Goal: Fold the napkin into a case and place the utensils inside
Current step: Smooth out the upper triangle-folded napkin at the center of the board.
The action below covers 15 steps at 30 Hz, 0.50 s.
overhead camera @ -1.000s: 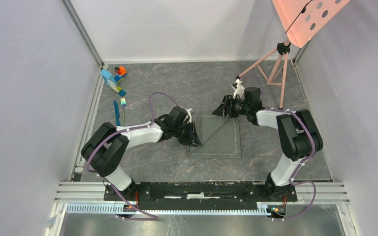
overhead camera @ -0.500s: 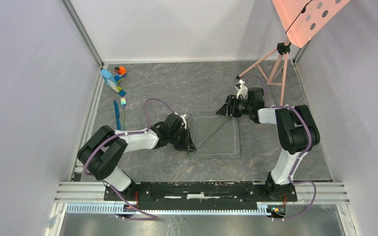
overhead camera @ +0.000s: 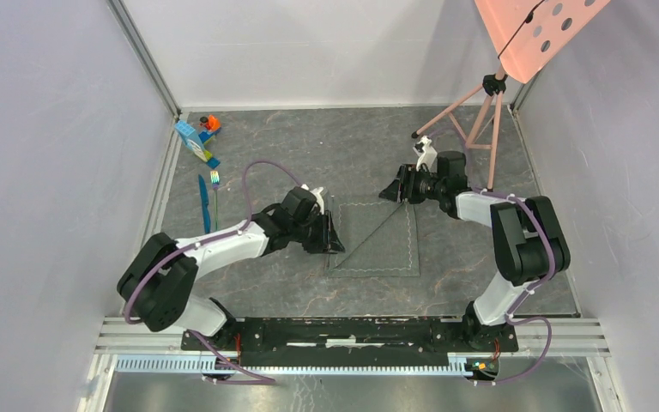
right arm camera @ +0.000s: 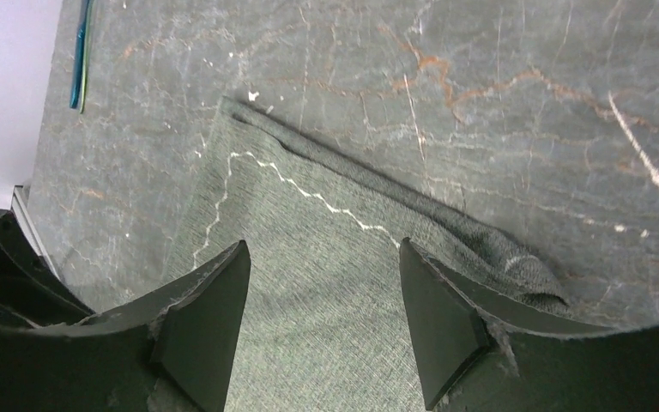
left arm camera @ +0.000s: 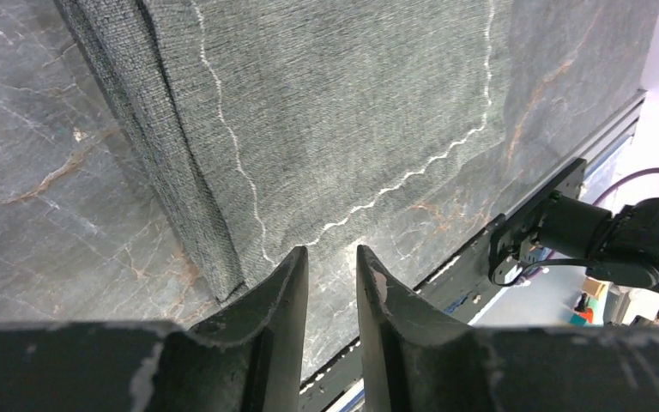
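Note:
The dark grey napkin (overhead camera: 386, 249) lies flat mid-table, with a pale stitched line and a diagonal crease. My left gripper (overhead camera: 330, 237) sits at its left edge. In the left wrist view its jaws (left arm camera: 333, 257) stand a little apart with only table between them, just off the napkin's (left arm camera: 343, 103) corner, where a folded layer shows. My right gripper (overhead camera: 392, 190) hovers open at the far edge, over the cloth (right arm camera: 309, 300) with its jaws (right arm camera: 322, 253) wide and empty. The blue knife (overhead camera: 203, 204) and the fork (overhead camera: 214, 184) lie far left. The knife (right arm camera: 80, 51) also shows in the right wrist view.
Blue and orange toy blocks (overhead camera: 197, 137) stand at the far left corner. A pink tripod (overhead camera: 474, 116) under a perforated pink board (overhead camera: 541, 26) stands far right, close behind my right arm. A metal rail (overhead camera: 352, 330) runs along the near edge.
My left arm has stretched out lower and leftward while its gripper stayed at the napkin's left edge, jaws parting slightly. My right gripper drifted a little to the right.

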{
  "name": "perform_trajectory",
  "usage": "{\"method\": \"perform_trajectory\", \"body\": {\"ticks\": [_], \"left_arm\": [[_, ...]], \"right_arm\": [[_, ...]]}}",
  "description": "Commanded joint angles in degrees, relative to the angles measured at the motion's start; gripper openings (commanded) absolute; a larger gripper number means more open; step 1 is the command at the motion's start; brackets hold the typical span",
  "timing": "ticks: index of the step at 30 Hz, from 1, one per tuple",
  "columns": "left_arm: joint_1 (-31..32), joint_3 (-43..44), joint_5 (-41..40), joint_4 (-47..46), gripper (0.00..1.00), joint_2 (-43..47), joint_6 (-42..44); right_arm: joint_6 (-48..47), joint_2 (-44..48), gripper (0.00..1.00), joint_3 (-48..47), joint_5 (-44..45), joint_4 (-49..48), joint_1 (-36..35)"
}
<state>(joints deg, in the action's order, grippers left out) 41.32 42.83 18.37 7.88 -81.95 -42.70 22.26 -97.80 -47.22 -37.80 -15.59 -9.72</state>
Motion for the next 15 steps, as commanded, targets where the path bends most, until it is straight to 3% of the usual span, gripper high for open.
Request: {"method": "perform_trajectory", "body": {"ticks": [1,9,15], "left_arm": [[-0.01,-1.52,0.55,-1.86,0.33,-3.32,0.26],[0.01,-8.28,-2.11,-4.98,0.31,-4.27,-0.54],[0.08,-6.65,-1.23,-1.80,0.31,0.74,-0.53]], "right_arm": [[-0.64,-1.78,0.71,1.60,-0.86,-1.71,-0.21],[-7.27,-6.69,0.70,-3.03,7.24,5.00,-0.22],[-7.63,-3.06,0.71,-5.27,6.85,8.33,-1.83]]}}
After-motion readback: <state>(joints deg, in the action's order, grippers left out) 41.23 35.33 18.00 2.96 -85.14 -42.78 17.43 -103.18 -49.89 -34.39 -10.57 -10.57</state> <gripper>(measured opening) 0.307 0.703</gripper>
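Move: The left gripper hangs about 5 cm above the napkin, whose near left corner lies some 3 cm back and 2 cm left of it; the far left corner is about 18 cm ahead and 3 cm left. The far end of the diagonal crease lies some 4 cm below the right gripper, about 1 cm right. The far right corner is level ahead of the right gripper, 5 cm to its right. Dab both grippers down onto the folded napkin together. Bring the left one down about 5 cm, sliding back and left a couple of centimetres onto the near left corner; lower the right one about 4 cm, almost straight, onto the far end of the crease with a slight tilt. Keep the right fingers wide, the left ones narrow, and hold both low once the descent stops. ##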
